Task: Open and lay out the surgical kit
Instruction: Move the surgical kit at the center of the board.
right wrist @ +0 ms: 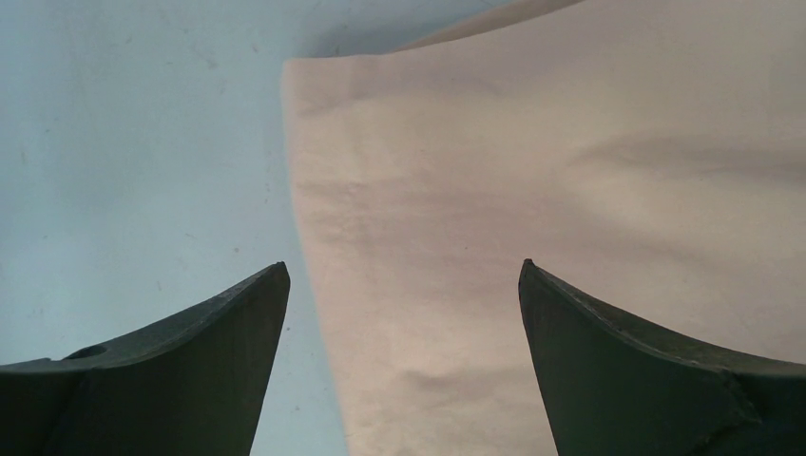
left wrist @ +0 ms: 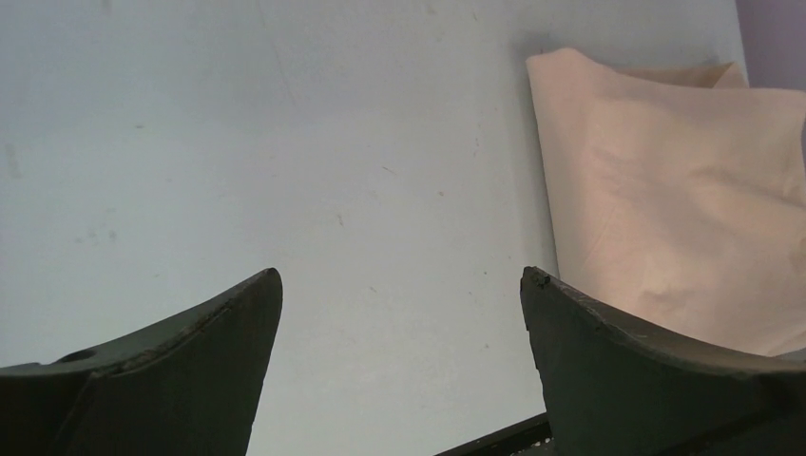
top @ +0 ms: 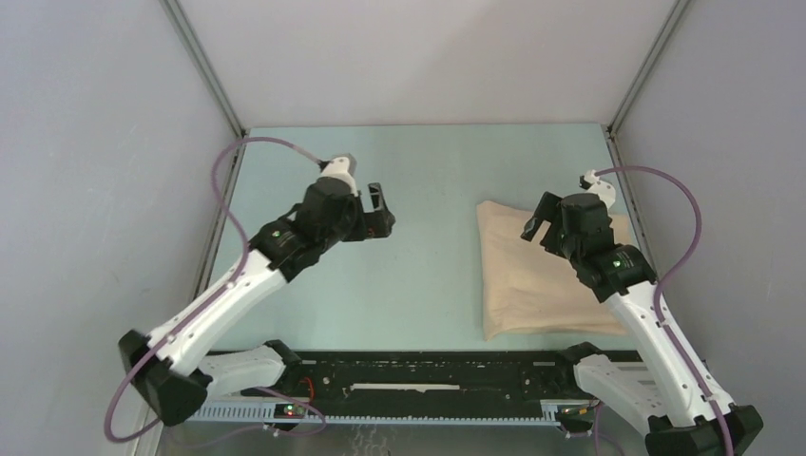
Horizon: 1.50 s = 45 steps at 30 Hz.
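Observation:
The surgical kit [top: 532,275] lies wrapped in its beige cloth on the right half of the table; whatever is inside is hidden. In the left wrist view the kit [left wrist: 665,199] fills the right side, and in the right wrist view the kit [right wrist: 532,190] spreads under the fingers. My right gripper [top: 537,224] hangs open above the bundle's left part, its jaws wide apart with nothing between them [right wrist: 403,271]. My left gripper [top: 382,211] is open too, over bare table well left of the cloth, nothing between its fingertips [left wrist: 401,275].
The pale green table [top: 418,171] is boxed in by grey walls at the back and both sides. A black rail [top: 418,375] with the arm bases runs along the near edge. Purple cables loop from both wrists.

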Each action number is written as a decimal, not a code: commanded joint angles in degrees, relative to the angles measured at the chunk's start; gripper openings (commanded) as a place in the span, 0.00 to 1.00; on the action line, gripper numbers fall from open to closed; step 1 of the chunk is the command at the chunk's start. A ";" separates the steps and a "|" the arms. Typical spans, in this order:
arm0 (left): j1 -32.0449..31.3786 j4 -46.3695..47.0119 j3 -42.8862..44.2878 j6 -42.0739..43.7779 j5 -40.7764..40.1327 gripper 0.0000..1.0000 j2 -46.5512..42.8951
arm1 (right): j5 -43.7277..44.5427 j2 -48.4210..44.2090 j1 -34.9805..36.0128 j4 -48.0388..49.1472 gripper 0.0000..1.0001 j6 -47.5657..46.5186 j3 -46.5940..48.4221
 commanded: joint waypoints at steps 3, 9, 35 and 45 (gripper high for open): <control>-6.61 8.86 3.51 -8.02 -1.54 1.00 12.16 | -0.07 0.93 -4.57 -1.15 1.00 0.83 -0.07; -12.70 11.78 11.14 -12.09 -2.20 0.97 26.14 | -2.71 3.66 -17.03 -0.24 1.00 -1.37 -0.13; -16.56 5.16 37.21 -7.64 2.62 0.98 54.29 | 1.16 23.04 -47.46 16.18 1.00 2.69 -3.89; -16.90 7.43 36.46 -6.45 5.62 0.98 55.75 | -10.63 28.10 -56.11 17.65 1.00 5.17 -5.27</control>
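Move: The flat surgical kit's middle lies some 41 cm to the right of the left hand, about level with it front to back and roughly 23 cm below; its left edge is only about 24 cm to the right. From the right hand, the kit's middle is about 6 cm to the right, 1 cm back and 20 cm down. Its right edge runs some 22 cm to the right and the side rail about 27 cm, both 1 cm back. The two hands make for opposite side edges of the kit, fingers wide open, with no contact to be seen. The left swings about 24 cm right and slightly forward while sinking, levels off, then drops straight down over the left edge, 14 cm lower in all and tipped further down. The right sweeps about 25 cm right across the kit, sinking some 12 cm and turning about 50 degrees clockwise over the right edge. ##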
